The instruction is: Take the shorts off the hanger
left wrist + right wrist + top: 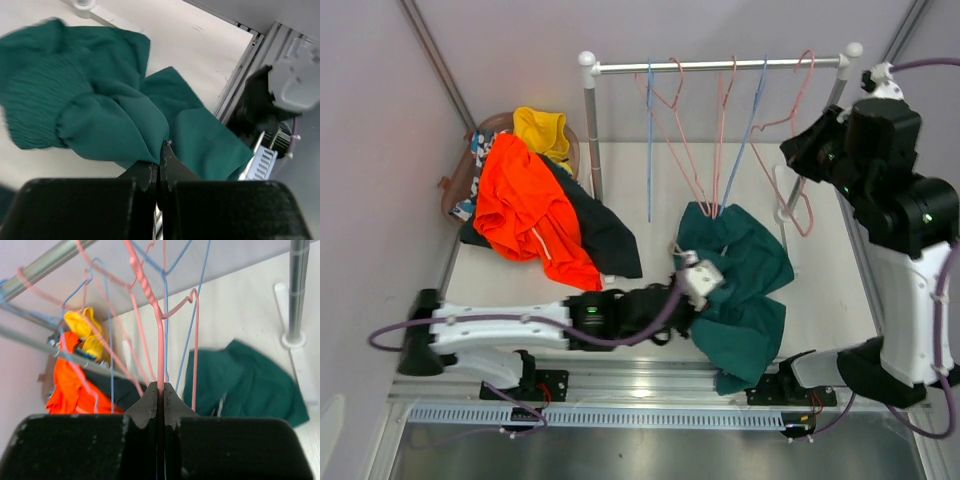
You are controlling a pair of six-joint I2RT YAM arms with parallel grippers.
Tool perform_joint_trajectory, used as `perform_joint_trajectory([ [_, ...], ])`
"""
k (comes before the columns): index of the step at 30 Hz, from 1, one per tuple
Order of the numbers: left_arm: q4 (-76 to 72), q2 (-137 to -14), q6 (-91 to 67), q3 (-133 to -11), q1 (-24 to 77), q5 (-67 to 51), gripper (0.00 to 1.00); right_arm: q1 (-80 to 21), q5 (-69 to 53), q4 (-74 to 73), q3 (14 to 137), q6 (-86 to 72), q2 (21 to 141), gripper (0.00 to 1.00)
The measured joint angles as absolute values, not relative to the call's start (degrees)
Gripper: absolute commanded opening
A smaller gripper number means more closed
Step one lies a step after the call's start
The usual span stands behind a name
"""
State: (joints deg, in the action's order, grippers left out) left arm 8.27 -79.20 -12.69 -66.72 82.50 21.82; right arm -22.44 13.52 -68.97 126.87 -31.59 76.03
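Note:
The teal green shorts (pixel 745 270) hang crumpled from my left gripper above the table, their top edge by the hangers' lower ends. My left gripper (pixel 692 282) is shut on a fold of them; the left wrist view shows the gripper (pixel 161 156) pinching the teal fabric (pixel 100 105). My right gripper (pixel 804 150) is up at the rail's right end, shut on a pink wire hanger (pixel 160 340), as the right wrist view (pixel 161 390) shows. The orange-red shorts (pixel 525 205), dark navy shorts (pixel 605 235), yellow shorts (pixel 542 130) and patterned shorts (pixel 478 152) lie piled at the left.
A metal rail (pixel 720 66) on two posts (pixel 592 140) carries several bare pink and blue wire hangers (pixel 720 140). A brown basket (pixel 460 180) sits under the pile at the far left. Grey walls close in the table on three sides.

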Motion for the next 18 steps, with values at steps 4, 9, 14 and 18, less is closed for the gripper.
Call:
perform_joint_trajectory([
  [4, 16.80, -62.02, -12.88, -61.54, 80.90, 28.23, 0.00, -18.74, 12.95, -67.24, 129.29, -28.69, 82.59, 0.00],
  [9, 25.26, -47.59, -9.87, -63.92, 71.77, 35.48, 0.00, -14.00, 12.10, -65.65, 129.34, -26.65, 85.25, 0.00],
  [14, 27.66, -47.11, -5.15, -68.73, 54.28, 33.69, 0.00, -12.47, 11.46, -60.75, 125.82, -26.06, 83.90, 0.00],
  [18, 28.88, -55.94, -2.87, -77.06, 42.19, 28.25, 0.00, -11.77, 10.31, -57.32, 122.04, -26.02, 83.18, 0.00],
])
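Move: The left gripper already holds the green shorts, off their hanger. The clothes pile spilling from the basket lies some 38 cm to its left, 27 cm ahead and 20 cm below, with the basket about 44 cm left and 34 cm ahead. The foot of the rack's left post is about 22 cm left, 29 cm ahead and 24 cm below. For the right gripper, holding the emptied pink hanger, the rail is roughly 13 cm straight ahead and 5 cm up. Sweep the left gripper left towards the pile, about 28 cm, lifting some 15 cm and reaching increasingly forward as it goes; swing the wrist about 45 degrees counter-clockwise and keep the green shorts pinched. Meanwhile ease the right gripper forward towards the rail and slightly right, fingers still shut on the pink hanger. ##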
